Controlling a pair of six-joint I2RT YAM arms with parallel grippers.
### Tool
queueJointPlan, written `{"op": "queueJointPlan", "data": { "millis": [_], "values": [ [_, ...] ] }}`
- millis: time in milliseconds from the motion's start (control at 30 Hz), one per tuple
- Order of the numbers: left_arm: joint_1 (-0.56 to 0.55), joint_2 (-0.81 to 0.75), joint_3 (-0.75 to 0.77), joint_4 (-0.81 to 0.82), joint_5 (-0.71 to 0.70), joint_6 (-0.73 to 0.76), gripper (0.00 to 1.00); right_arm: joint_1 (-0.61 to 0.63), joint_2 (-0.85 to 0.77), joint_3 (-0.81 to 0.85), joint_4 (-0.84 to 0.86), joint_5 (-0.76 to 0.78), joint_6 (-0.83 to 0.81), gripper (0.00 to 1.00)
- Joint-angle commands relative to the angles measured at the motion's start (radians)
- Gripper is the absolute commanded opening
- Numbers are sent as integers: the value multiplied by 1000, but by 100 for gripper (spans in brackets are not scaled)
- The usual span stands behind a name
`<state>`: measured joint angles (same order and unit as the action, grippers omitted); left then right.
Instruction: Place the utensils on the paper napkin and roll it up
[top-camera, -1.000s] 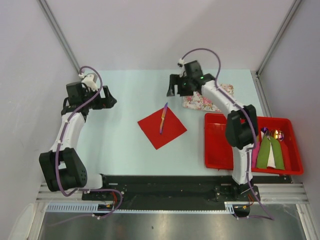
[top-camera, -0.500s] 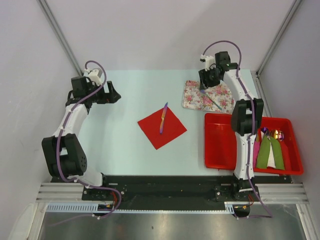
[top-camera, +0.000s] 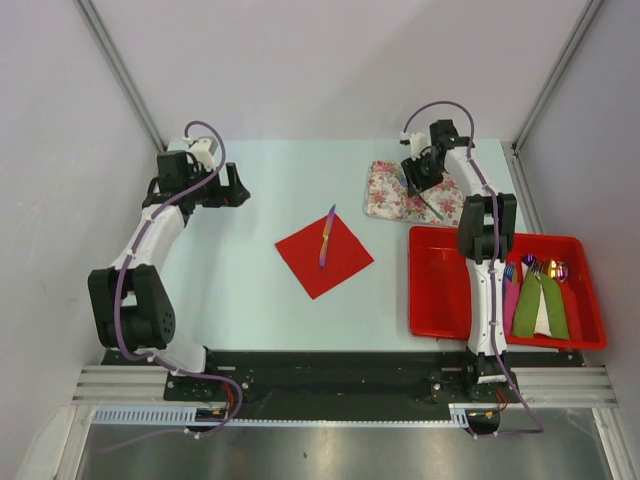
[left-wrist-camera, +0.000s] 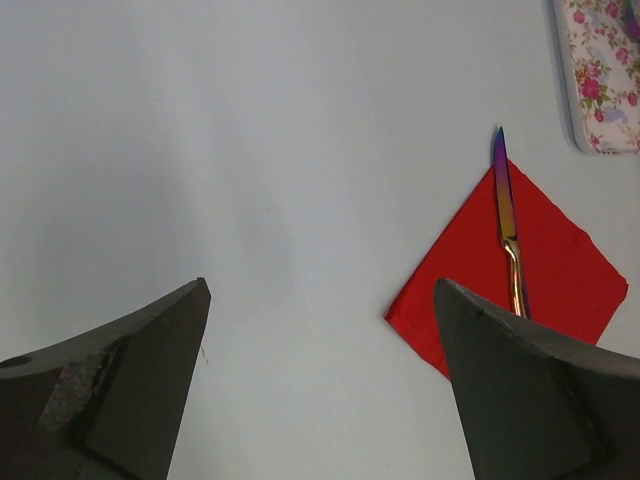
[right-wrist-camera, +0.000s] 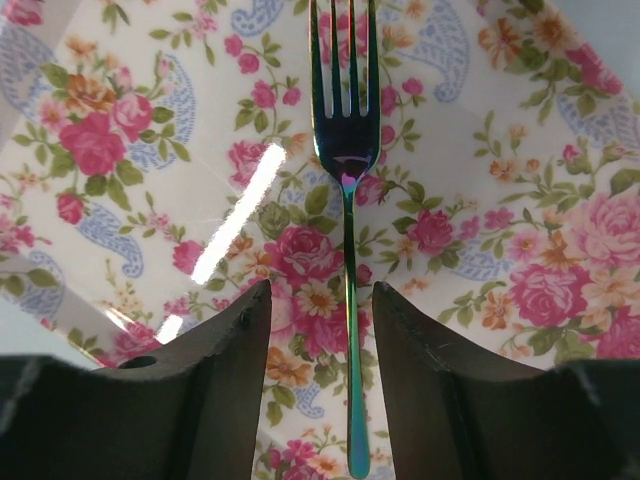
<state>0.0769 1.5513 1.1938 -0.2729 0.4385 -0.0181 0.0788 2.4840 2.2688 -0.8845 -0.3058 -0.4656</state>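
The red paper napkin (top-camera: 325, 258) lies flat mid-table like a diamond. One iridescent utensil, a knife (top-camera: 327, 236), rests on it with its tip past the far corner. In the left wrist view the knife (left-wrist-camera: 507, 215) and the napkin (left-wrist-camera: 560, 270) sit ahead to the right. My left gripper (left-wrist-camera: 320, 290) hovers wide open over bare table. A second utensil, a fork (right-wrist-camera: 346, 150), lies on the floral mat (right-wrist-camera: 520, 200). My right gripper (right-wrist-camera: 321, 290) is low over it. Its jaws straddle the fork's handle with a gap on each side.
The floral mat (top-camera: 395, 195) sits at the back right. A red tray (top-camera: 440, 290) stands at the right front. Green and pink napkin rolls with cutlery (top-camera: 540, 300) lie in its right half. The table's back edge is just behind my right gripper (top-camera: 420, 178).
My right arm swung from above the table's middle to the floral mat, dropped over the fork, and its jaws narrowed. My left arm moved slightly right and stayed open.
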Motion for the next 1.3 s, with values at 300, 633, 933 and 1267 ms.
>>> {"op": "queueJointPlan", "data": {
  "millis": [300,633,933,1267],
  "values": [
    [-8,-31,29,-20,-55,46,100,-1,32,-26,73,47,-53,23],
    [-6,-74,9,-11,-61,49,100,10,-144,-26,116,99,92,0],
    [24,-250,-117,179,-110,-100,100,179,-358,-132,168,304,439,0],
    [37,-477,-296,308,-164,-192,99,377,-386,-224,93,386,869,0]
  ]
}}
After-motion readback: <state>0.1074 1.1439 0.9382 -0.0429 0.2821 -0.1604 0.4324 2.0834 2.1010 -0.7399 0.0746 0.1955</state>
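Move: The fork lies on the floral tray right under my half-open right fingers, its middle roughly 2 cm ahead, not off to either side, and 2 cm lower. The tray's middle is some 4 cm ahead, 1 cm left. The red napkin is about 33 cm to my right hand's left and 16 cm back; the knife on it is 31 cm left, 11 cm back. From my left hand the fork is roughly 60 cm right, 13 cm ahead and 15 cm below. With my right hand I ease down and slightly forward and pinch the fork's handle a little behind its head. Then I lift it some 18 cm, swinging left about 15 cm and a little back towards the napkin, the wrist turning some 20 degrees clockwise and its fingers tipping up. My empty left hand, still open, later rises and draws back, tipping up too. ##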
